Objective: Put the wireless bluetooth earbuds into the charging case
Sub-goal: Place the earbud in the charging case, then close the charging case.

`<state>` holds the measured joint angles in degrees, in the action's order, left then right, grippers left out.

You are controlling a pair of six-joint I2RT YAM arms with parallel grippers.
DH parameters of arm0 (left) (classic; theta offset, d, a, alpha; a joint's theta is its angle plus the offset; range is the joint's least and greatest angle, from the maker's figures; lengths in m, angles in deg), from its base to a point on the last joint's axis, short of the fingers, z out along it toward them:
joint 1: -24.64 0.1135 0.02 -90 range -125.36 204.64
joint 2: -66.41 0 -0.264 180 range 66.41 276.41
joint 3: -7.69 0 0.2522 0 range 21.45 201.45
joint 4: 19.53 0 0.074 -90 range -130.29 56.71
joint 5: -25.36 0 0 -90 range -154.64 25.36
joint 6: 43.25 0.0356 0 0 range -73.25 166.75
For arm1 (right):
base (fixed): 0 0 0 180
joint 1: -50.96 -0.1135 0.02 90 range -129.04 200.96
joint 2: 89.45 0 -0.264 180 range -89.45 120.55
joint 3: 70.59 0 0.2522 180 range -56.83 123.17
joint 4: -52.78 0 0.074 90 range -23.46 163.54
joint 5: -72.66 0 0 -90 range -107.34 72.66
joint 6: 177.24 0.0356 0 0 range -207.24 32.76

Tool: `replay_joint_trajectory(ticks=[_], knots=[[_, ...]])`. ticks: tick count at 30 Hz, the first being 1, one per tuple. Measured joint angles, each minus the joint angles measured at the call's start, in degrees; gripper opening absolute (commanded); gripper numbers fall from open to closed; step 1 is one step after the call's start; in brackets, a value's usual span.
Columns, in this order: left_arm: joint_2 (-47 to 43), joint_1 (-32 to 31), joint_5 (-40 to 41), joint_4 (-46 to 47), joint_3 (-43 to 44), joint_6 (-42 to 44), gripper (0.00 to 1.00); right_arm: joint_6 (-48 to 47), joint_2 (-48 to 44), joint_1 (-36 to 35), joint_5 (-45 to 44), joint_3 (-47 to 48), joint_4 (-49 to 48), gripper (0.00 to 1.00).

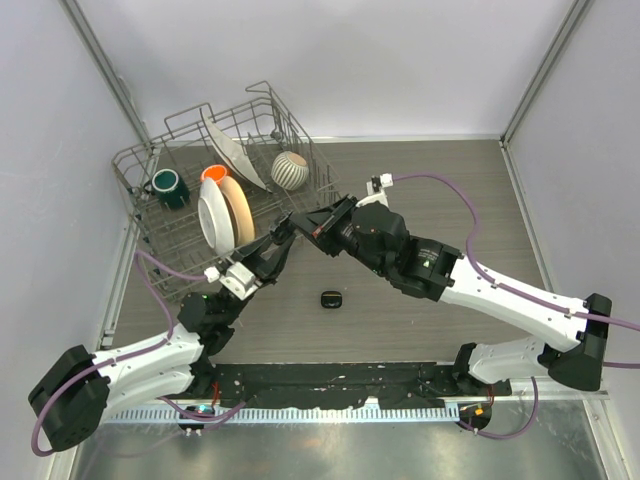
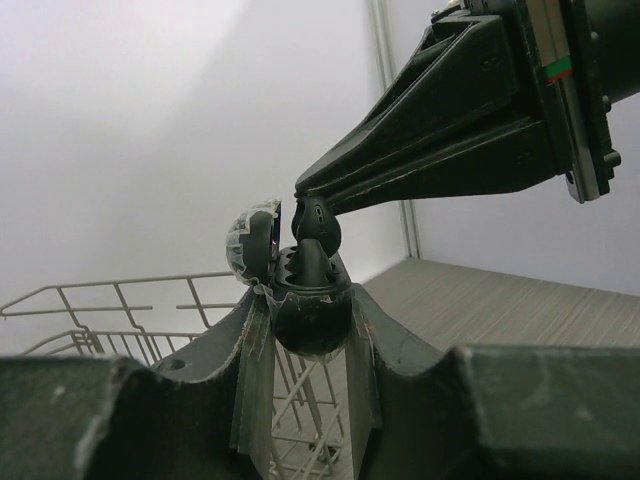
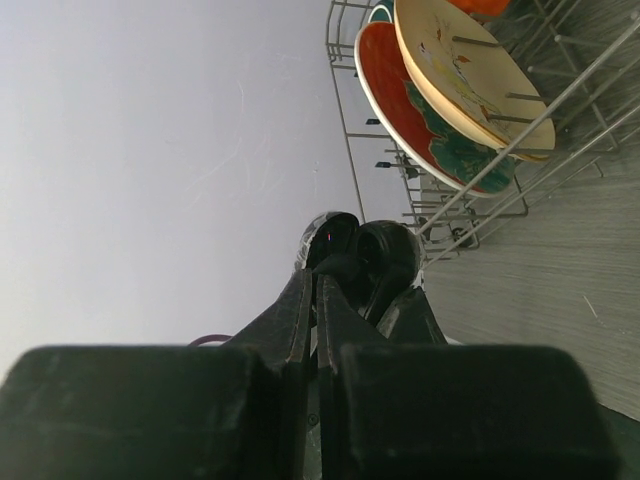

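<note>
My left gripper (image 1: pixel 283 238) (image 2: pixel 310 300) is shut on the black charging case (image 2: pixel 310 322) and holds it up in the air near the rack, with its lid (image 2: pixel 250 245) hinged open. My right gripper (image 1: pixel 306 222) (image 3: pixel 318 282) is shut on a black earbud (image 2: pixel 315 225) and holds it at the case's open top, touching the inside of the case. In the right wrist view the case (image 3: pixel 390 255) sits just past my closed fingertips, and the earbud is mostly hidden there. A small black box, about the size of the case, (image 1: pixel 331 298) lies on the table below.
A wire dish rack (image 1: pixel 135 170) stands at the back left, just behind both grippers. It holds plates (image 1: pixel 218 215), a green mug (image 1: pixel 166 185) and a ribbed bowl (image 1: pixel 290 170). A metal frame post (image 1: pixel 540 70) stands at the back right.
</note>
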<state>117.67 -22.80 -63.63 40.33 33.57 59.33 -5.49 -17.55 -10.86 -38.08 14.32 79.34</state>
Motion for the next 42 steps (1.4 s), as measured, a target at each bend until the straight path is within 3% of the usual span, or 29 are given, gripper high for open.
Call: replay_joint_trajectory(ticks=[29, 32, 35, 38, 42], knots=[[-0.1, 0.1, -2.0, -0.9, 0.0, 0.1, 0.00, 6.3, 0.0, 0.0, -2.4, -1.0, 2.0, 0.01], [-0.1, 0.1, -2.2, -1.1, 0.0, 0.2, 0.00, 7.0, -0.1, 0.0, -2.4, -1.8, 1.8, 0.07], [-0.1, 0.1, -2.4, -1.6, 0.0, 0.6, 0.00, 7.5, -0.5, 0.0, -2.4, -2.8, 1.4, 0.28], [-0.1, 0.1, -2.4, -1.7, 0.1, 1.2, 0.00, 7.6, -1.2, 0.0, -2.5, -3.2, 1.2, 0.39], [-0.1, 0.2, -2.4, -1.3, 0.4, 1.4, 0.00, 6.6, -2.4, 0.0, -2.6, -3.5, 1.5, 0.48]])
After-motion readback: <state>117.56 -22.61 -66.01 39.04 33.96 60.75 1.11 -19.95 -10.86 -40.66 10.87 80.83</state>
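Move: The open charging case, still gripped in the left fingers, sits roughly 3 cm below the right hand and 1 cm to its left; the earbud is pinched right at the right fingertips. A second case lies on the table about 7 cm back, 7 cm to the right and 33 cm below the right hand; the beige plate in the rack is some 8 cm ahead, 13 cm to the left and 20 cm below. From the left hand, the held case is about 1 cm ahead, 1 cm right and 2 cm up. The earbud, already just over the held case, is lowered about 2 cm into it by the right hand, which tips its fingers some 5 degrees farther down. The right fingers then open, let go of the earbud and start backing off up and to the right by about a centimetre, while the left hand keeps its grip on the case and gives way by barely half a centimetre. ##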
